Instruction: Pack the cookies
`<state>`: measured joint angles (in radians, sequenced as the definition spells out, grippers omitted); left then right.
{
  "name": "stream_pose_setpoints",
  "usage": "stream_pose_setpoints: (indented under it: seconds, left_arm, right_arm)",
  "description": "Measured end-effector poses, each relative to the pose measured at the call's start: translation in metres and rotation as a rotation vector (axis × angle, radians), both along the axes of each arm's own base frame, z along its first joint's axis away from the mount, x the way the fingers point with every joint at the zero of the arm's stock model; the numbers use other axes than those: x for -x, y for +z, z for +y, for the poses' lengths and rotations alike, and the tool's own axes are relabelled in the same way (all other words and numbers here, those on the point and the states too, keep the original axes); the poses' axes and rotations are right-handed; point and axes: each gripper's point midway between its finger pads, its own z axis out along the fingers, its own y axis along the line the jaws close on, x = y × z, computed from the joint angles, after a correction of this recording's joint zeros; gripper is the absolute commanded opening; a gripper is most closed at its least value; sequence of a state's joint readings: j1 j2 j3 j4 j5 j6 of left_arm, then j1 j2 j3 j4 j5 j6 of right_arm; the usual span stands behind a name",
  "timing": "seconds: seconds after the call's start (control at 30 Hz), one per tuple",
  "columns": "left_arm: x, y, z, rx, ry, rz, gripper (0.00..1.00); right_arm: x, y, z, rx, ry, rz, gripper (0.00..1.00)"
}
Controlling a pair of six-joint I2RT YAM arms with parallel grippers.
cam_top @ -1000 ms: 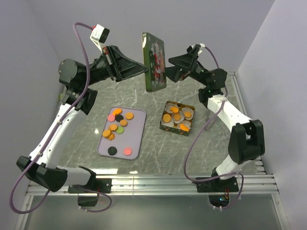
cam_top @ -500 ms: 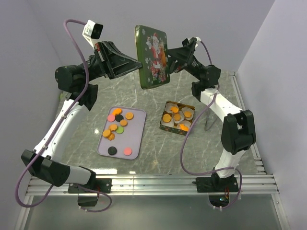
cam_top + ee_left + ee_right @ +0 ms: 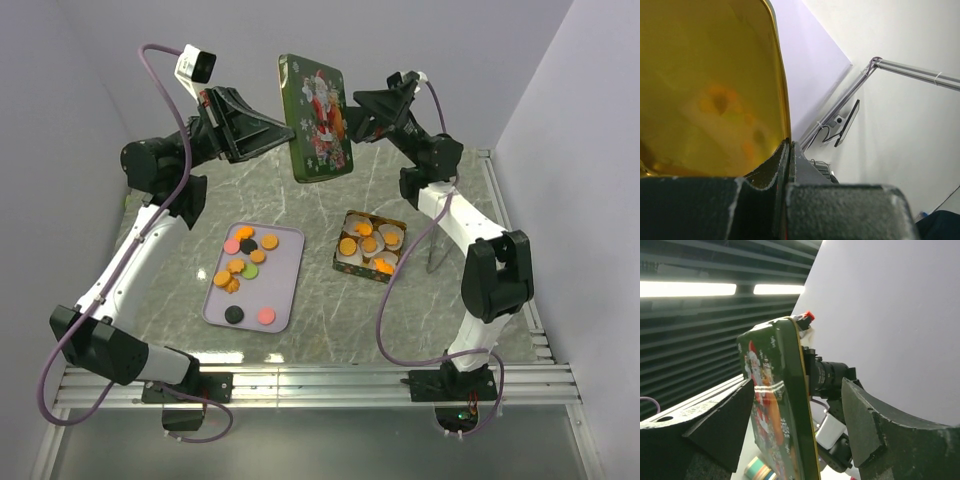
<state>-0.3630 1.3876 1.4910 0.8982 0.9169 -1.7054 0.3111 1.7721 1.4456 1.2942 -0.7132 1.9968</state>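
Observation:
A green tin lid with a Santa picture hangs upright high over the table's back. My left gripper is shut on the lid's left edge; the left wrist view shows the lid's golden inside pinched at my left gripper. My right gripper is open and straddles the lid's right edge, with a gap on the far finger's side. Cookies, mostly orange with pink, black and green ones, lie on a lilac tray. More orange cookies sit in white cups in the open tin.
The tray and the tin stand side by side in the middle of the marble table, below the raised lid. Purple walls close in at the back and both sides. A metal rail runs along the near edge by the arm bases.
The left arm has lifted and turned the lid so its Santa face shows more. The right gripper has come up onto the lid's right edge and its jaws have narrowed.

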Motion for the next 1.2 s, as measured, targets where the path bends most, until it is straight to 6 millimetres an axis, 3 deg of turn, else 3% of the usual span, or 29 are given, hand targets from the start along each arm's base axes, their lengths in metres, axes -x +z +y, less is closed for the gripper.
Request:
stream_pose_setpoints:
  seconds: [0.27, 0.5, 0.8, 1.03, 1.2]
  left_arm:
    - [-0.01, -0.008, -0.001, 0.03, -0.024, 0.025, 0.0]
    - [-0.023, -0.017, -0.005, 0.037, -0.042, 0.062, 0.0]
    - [-0.035, -0.017, 0.009, 0.072, -0.038, 0.072, 0.0]
    - [-0.051, -0.022, 0.011, 0.093, -0.033, 0.115, 0.0]
    - [-0.058, -0.028, 0.01, 0.087, -0.029, 0.135, 0.0]
  right_arm:
    - [0.024, 0.024, 0.003, 0.008, 0.04, -0.098, 0.71]
    - [0.035, 0.02, 0.007, 0.054, 0.076, -0.121, 0.62]
    - [0.062, 0.013, 0.001, 0.09, 0.095, -0.114, 0.51]
    - [0.062, 0.009, -0.004, 0.095, 0.083, -0.099, 0.43]
    - [0.057, 0.008, -0.012, 0.097, 0.058, -0.092, 0.32]
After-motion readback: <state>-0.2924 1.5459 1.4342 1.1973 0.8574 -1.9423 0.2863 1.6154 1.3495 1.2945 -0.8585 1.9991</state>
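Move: The left hand already pinches the left edge of the upright tin lid, whose middle is about 5 cm ahead of it, 5 cm to its right and some 4 cm lower. From the open right hand the lid's middle is about 7 cm back, 5 cm to the left and 4 cm above; the cookie box lies on the table roughly 48 cm below, 2 cm back and 4 cm to the right. Right hand draws back about 6 cm, half-closing around the lid's free edge, while left carries the lid forward similarly. ##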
